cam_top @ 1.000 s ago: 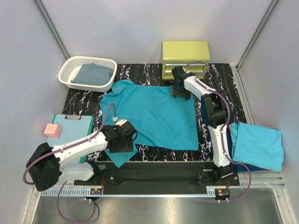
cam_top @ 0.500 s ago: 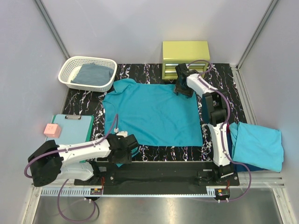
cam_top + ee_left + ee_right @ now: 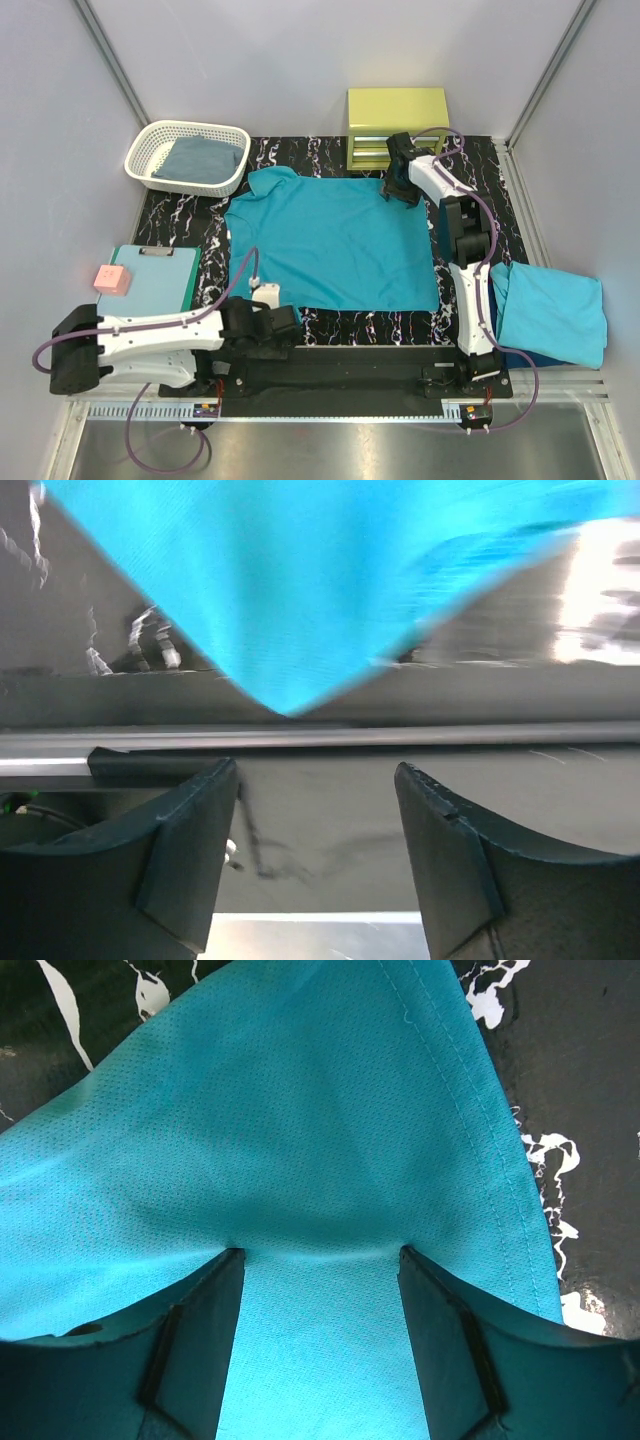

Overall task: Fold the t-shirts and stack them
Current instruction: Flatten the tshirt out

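The teal t-shirt [image 3: 330, 240] lies spread flat on the black marbled mat [image 3: 470, 160]. My left gripper [image 3: 283, 322] is low at the table's near edge, just off the shirt's near left corner. In the left wrist view the left gripper [image 3: 315, 820] is open and empty, with the shirt's corner [image 3: 290, 600] ahead of the fingers [image 3: 190, 850]. My right gripper [image 3: 400, 182] sits on the shirt's far right corner. Seen from the right wrist, the right gripper [image 3: 320, 1255] is open, fingertips [image 3: 215, 1300] pressing on the teal cloth [image 3: 300, 1110] that lies flat between them.
A white basket [image 3: 160, 135] at the far left holds a grey-blue cloth [image 3: 200, 158]. A yellow-green drawer box [image 3: 397, 125] stands at the back. A mint clipboard [image 3: 160, 290] with a pink cube [image 3: 111, 279] lies left. A folded lighter turquoise shirt [image 3: 550, 312] rests at the right.
My left gripper drew back toward the near edge and off the shirt's near left corner. The right gripper shifted right and farther back, and the shirt now lies flatter.
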You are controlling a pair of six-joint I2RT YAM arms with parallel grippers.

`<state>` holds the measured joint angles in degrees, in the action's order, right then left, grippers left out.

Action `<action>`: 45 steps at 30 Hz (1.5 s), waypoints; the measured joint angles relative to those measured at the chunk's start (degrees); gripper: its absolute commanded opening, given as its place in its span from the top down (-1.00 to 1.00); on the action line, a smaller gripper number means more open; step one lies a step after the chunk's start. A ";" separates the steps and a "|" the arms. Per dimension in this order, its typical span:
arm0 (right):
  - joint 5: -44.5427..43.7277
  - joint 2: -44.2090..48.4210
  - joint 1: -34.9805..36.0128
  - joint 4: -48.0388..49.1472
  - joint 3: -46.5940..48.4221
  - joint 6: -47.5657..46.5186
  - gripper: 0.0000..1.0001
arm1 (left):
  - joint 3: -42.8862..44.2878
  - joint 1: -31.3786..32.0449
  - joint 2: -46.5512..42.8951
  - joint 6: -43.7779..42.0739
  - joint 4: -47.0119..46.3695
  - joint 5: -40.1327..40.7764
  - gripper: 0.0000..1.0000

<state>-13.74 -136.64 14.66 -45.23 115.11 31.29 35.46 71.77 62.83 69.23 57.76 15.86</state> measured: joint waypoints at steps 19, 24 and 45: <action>0.52 0.85 -0.07 1.46 -1.57 -0.46 -0.40 | 6.43 -8.33 10.29 -6.69 -8.04 9.27 -0.40; 0.90 0.85 -0.15 1.46 -1.57 -0.48 -0.40 | 5.20 -12.13 10.73 -9.55 -10.23 8.83 -0.40; 1.42 0.70 -0.57 1.20 -1.11 -0.42 -0.38 | -1.70 -7.67 8.90 -8.72 -20.17 3.23 -0.32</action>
<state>-12.32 -135.94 14.09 -44.03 113.99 30.87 33.76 64.10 71.72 60.51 37.58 19.09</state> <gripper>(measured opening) 0.691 0.663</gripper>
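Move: The near left sleeve of the t-shirt lies ahead of the left hand, its middle about 7 cm forward, neither left nor right, and some 3 cm below; the hand itself is still short of the table's near edge. The t-shirt's body is centred roughly 28 cm ahead and 12 cm to the right, and the clipboard some 12 cm ahead and 28 cm to the left. From the right hand, the same sleeve lies about 39 cm back and 24 cm to the left, slightly lower. The left hand swings up about 6 cm while going forward and a little right, then sinks some 8 cm as it carries on forward to about 8 cm out over the near left sleeve, open fingers first tilting roughly 10 degrees outward and then partly back. Its fingertips come down on the sleeve and, staying low and spread, draw back about 3 cm towards the table's near edge and slightly right, while the right hand stays put with open fingertips still resting on the cloth near the far right corner. ##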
